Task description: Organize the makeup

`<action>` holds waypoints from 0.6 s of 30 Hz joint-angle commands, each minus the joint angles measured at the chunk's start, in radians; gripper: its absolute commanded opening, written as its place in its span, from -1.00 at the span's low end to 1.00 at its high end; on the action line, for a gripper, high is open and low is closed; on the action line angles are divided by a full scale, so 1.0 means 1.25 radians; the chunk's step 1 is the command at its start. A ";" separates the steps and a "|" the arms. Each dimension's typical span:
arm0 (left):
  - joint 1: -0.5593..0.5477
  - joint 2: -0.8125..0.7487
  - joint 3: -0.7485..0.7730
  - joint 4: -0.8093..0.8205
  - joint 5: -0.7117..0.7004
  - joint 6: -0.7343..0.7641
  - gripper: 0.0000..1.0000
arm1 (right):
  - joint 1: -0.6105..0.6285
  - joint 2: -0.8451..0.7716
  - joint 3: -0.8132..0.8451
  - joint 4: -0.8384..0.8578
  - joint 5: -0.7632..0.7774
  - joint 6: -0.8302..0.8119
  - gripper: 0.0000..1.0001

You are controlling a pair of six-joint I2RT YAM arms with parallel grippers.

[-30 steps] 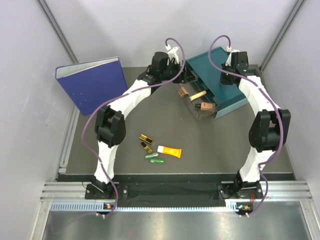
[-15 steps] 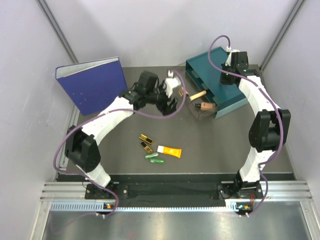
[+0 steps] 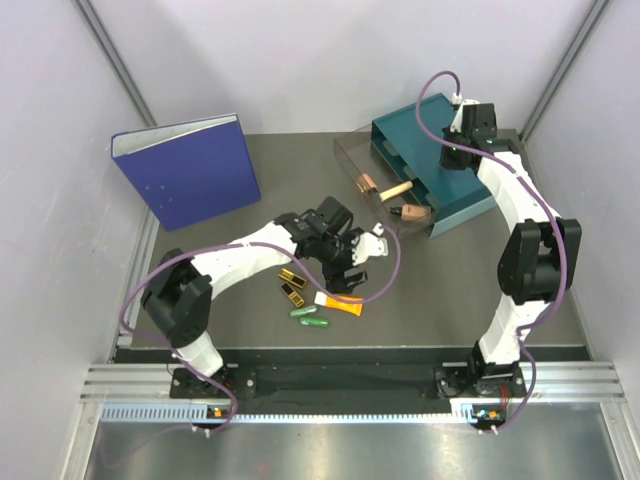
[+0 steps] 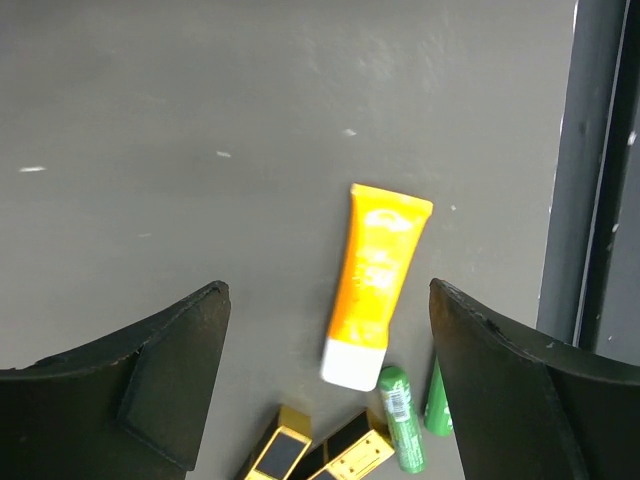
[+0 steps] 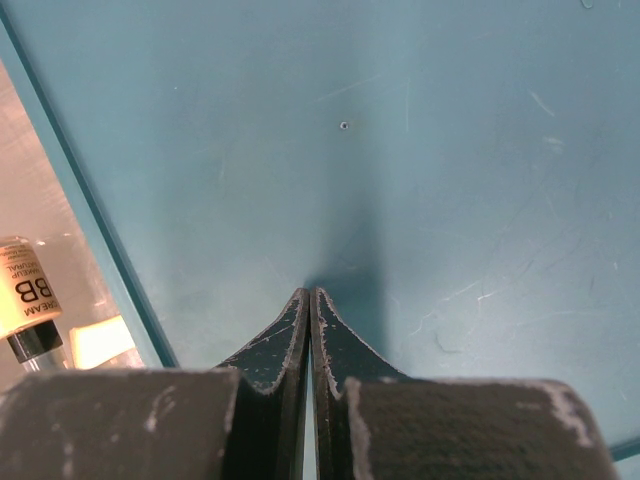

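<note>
The loose makeup lies at the table's front middle. It is two gold-and-black cases (image 3: 291, 277) (image 4: 275, 455), two green capsules (image 3: 310, 317) (image 4: 400, 420) and a yellow-orange white-capped tube (image 3: 345, 303) (image 4: 378, 270). My left gripper (image 3: 348, 272) (image 4: 328, 290) hovers open just above this cluster, with the tube lying between its fingers, untouched. Two beige dark-capped bottles (image 3: 398, 189) (image 5: 25, 295) lie in the clear pulled-out drawer (image 3: 350, 150). My right gripper (image 3: 462, 150) (image 5: 310, 292) is shut, its tips pressed on top of the teal drawer box (image 3: 450, 195) (image 5: 420, 150).
A large blue binder (image 3: 185, 170) stands at the back left. The teal box with its drawer takes up the back right. A dark rail (image 4: 590, 170) runs along the table's near edge, close to the capsules.
My left arm swung away from the drawer and came down toward the front, over the loose makeup, with its jaws spreading wider. The right arm stayed still.
</note>
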 commanded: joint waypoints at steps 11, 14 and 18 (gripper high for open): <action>-0.053 0.137 -0.059 -0.022 -0.151 0.006 0.58 | 0.005 0.021 -0.039 -0.088 -0.019 -0.012 -1.00; -0.054 0.159 -0.063 -0.008 -0.170 -0.002 0.47 | 0.005 0.022 -0.036 -0.089 -0.022 -0.011 -1.00; -0.057 0.202 -0.042 -0.018 -0.191 -0.008 0.12 | 0.004 0.023 -0.033 -0.089 -0.023 -0.011 -1.00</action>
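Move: The yellow tube lies about 10 cm below the left hand, some 2 cm to its left and 2 cm back. Of the two green bottles, one lies roughly 8 cm left of the tube and 2 cm back, the other 6 cm left and 5 cm back. The nearer gold-and-black box is about 11 cm left of the tube and 2 cm farther out. From the right hand, the tube is some 29 cm back, 28 cm left and 17 cm below. Left hand drops about 9 cm around the yellow tube, drifting left, tilting more upright; open fingers start closing. ##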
